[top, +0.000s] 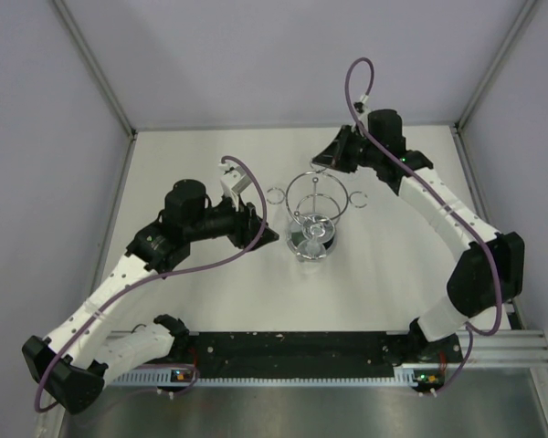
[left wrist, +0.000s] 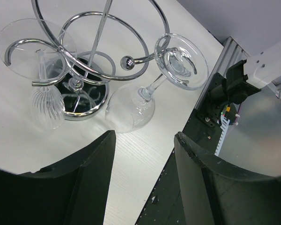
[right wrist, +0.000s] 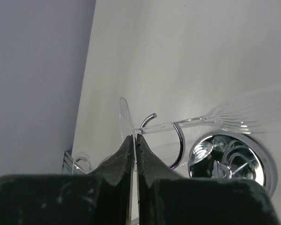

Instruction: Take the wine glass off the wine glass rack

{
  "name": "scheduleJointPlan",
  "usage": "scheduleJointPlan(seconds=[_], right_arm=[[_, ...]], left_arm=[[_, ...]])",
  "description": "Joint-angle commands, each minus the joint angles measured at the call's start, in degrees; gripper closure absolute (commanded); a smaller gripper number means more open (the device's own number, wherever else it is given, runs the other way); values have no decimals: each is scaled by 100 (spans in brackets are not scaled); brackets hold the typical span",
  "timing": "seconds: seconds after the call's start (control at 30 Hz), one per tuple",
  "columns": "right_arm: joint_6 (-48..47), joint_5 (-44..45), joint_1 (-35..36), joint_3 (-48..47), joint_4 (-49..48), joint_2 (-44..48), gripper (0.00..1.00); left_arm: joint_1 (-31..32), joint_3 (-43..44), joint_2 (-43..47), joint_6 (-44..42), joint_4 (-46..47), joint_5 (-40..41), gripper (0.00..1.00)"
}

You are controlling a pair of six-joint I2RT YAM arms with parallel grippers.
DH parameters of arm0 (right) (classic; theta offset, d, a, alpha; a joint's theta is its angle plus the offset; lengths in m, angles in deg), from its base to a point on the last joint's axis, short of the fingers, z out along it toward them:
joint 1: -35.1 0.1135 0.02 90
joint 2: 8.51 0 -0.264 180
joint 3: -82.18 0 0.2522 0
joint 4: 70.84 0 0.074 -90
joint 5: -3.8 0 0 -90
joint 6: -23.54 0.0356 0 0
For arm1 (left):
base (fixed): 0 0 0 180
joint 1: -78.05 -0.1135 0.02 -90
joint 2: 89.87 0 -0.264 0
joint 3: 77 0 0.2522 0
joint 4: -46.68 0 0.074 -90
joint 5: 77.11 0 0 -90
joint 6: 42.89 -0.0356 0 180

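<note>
The wine glass rack [top: 316,206] stands mid-table, a chrome stand with a mirrored round base [right wrist: 268,169]. A wine glass [right wrist: 178,125] with a ribbed bowl hangs with its stem through a chrome loop [right wrist: 181,140]. My right gripper [right wrist: 135,137] is shut on the thin edge of that glass's foot, at the rack's far side [top: 325,162]. My left gripper [left wrist: 143,140] is open and holds nothing, close to the rack's near-left side [top: 267,235]. In the left wrist view two glasses hang from the rack: a ribbed one [left wrist: 47,108] and a smooth one [left wrist: 130,111].
Grey walls enclose the white table on three sides. A black strip and toothed rail [top: 292,351] run along the near edge between the arm bases. The right arm's base [left wrist: 234,86] shows beyond the table edge in the left wrist view.
</note>
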Motion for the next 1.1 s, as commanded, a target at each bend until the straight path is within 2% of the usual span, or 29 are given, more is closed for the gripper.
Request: scheduleJointPlan(seconds=[0.0, 0.27, 0.47, 0.77, 0.9, 1.07], right_arm=[[11, 122, 68, 20, -73, 333, 100], [-68, 325, 50, -121, -143, 474, 100], [28, 237, -3, -568, -240, 150, 100], [213, 9, -117, -639, -1452, -97, 100], [117, -150, -135, -719, -1725, 78, 100], [-278, -159, -135, -657, -2015, 745, 100]], left_arm=[[-12, -31, 22, 27, 102, -34, 41], [-12, -39, -13, 27, 102, -16, 41], [-12, -31, -48, 18, 110, -16, 41], [-12, -48, -22, 18, 110, -42, 41], [-12, -48, 13, 18, 172, -51, 41], [-12, -57, 128, 175, 365, 28, 41]])
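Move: The right hand already pinches the wine glass by its stem just under the foot; the glass hangs upside down, its middle about 8 cm straight below, and the rack's far hook curls round the stem some 2 cm below the fingers. A second glass hangs about 9 cm back and 9 cm left, a third roughly 17 cm straight back, both middles some 8 cm lower. From the idle left hand the gripped glass lies about 19 cm ahead, 9 cm right and 9 cm lower. Keeping the fingers shut on the stem, the right hand first eases up about 1.5 cm with a slight drift to its right, lifting the foot off the rack's far hook. It then carries the wine glass forward some 3 cm, away from the rack, and on upward to about 7 cm in all, rising steeply at the end while the fingertips tip up some 15 degrees. ##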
